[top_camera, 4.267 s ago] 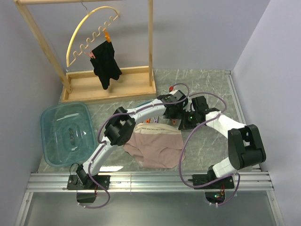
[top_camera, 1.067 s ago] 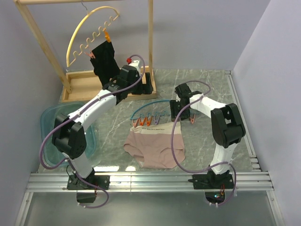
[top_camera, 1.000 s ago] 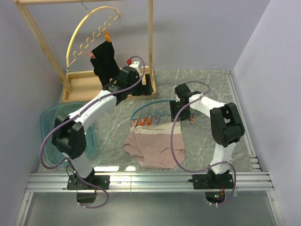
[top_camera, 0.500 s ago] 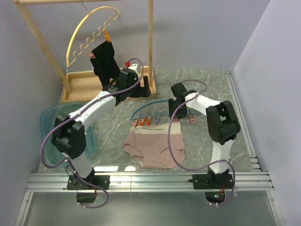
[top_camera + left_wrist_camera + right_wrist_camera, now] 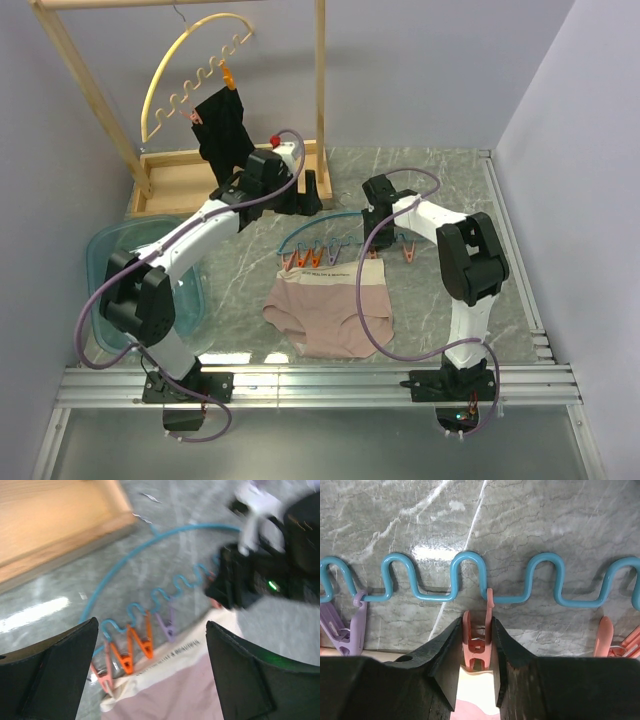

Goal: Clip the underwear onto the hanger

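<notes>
The underwear (image 5: 330,312) lies flat mid-table, pink-beige with its cream waistband (image 5: 172,656) toward the hanger. Just behind it lies the light-blue hanger (image 5: 298,230), wavy edge (image 5: 470,562) nearest the waistband. Orange clips (image 5: 134,647) and a purple one (image 5: 346,629) hang from the waves. My right gripper (image 5: 476,625) is shut on a pink clip (image 5: 476,647), its pads against both handles, and the clip's tip meets the waistband edge (image 5: 475,687). My left gripper (image 5: 151,626) hovers open above the hanger's left half, holding nothing.
A wooden rack (image 5: 235,185) stands at the back left, carrying a yellow hanger (image 5: 185,60) with a black garment (image 5: 225,135). A teal plastic basin (image 5: 115,270) sits at the left edge. Another pink clip (image 5: 604,636) hangs further right.
My right gripper has closed onto the pink clip. The left gripper, still open, has moved up and to the left; seconds ago it was down at the hanger beside the right one.
</notes>
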Tool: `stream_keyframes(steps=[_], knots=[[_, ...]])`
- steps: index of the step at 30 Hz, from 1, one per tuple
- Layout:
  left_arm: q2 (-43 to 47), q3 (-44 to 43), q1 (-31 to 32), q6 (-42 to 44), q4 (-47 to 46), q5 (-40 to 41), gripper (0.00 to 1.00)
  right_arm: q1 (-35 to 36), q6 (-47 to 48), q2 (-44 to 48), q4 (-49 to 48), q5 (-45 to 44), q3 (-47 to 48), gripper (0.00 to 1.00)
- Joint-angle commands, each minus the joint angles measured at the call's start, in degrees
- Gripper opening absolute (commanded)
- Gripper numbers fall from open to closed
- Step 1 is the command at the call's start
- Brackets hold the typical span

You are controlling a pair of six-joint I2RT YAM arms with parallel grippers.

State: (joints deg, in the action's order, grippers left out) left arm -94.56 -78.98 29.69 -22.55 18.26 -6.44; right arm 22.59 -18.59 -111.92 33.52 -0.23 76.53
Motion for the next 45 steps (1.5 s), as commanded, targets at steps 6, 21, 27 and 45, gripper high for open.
stream_keyframes(steps=[6, 21, 27, 45], knots=[[5.62, 12.25, 0.19, 6.29, -9.46, -28.0, 0.73, 0.09, -0.13, 1.35, -2.4, 2.87, 2.83, 0.0], [-3.26, 13.5, 7.49, 3.3, -19.93, -32.23, 0.53, -3.69, 0.13, 2.14, -5.66, 13.49, 2.66, 0.0], [-3.35, 13.94, 7.22, 1.89, -21.95, -32.67, 0.53, -3.78, 0.92, 2.32, -7.59, 16.31, -0.76, 0.0], [-10.89, 7.63, 9.33, 40.64, -13.52, -33.63, 0.5, -3.96, 1.28, 5.57, -14.18, 18.33, -4.11, 0.0]])
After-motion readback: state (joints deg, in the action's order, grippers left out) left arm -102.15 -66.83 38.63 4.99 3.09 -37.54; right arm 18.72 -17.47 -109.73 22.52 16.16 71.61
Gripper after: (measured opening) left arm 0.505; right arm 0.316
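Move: Aim the left gripper at the underwear's waistband beside the pink clip held by the right hand: it lies about 8 cm back, 12 cm right and 19 cm below. At that height, the purple clip is about 2 cm back and 5 cm right, the orange clips 4 cm back and 1 cm left. From the right gripper, that waistband spot is roughly 5 cm back, 4 cm left and 1 cm below. Bring the left gripper back about 11 cm, right 10 cm and down towards the waistband near the right hand, turning clockwise nearly 50 degrees and half closing the fingers, still above the cloth. Keep the right gripper's squeeze on the pink clip, carrying it a little left while tilting the gripper's left side up; let it rise, dip and rise again. ##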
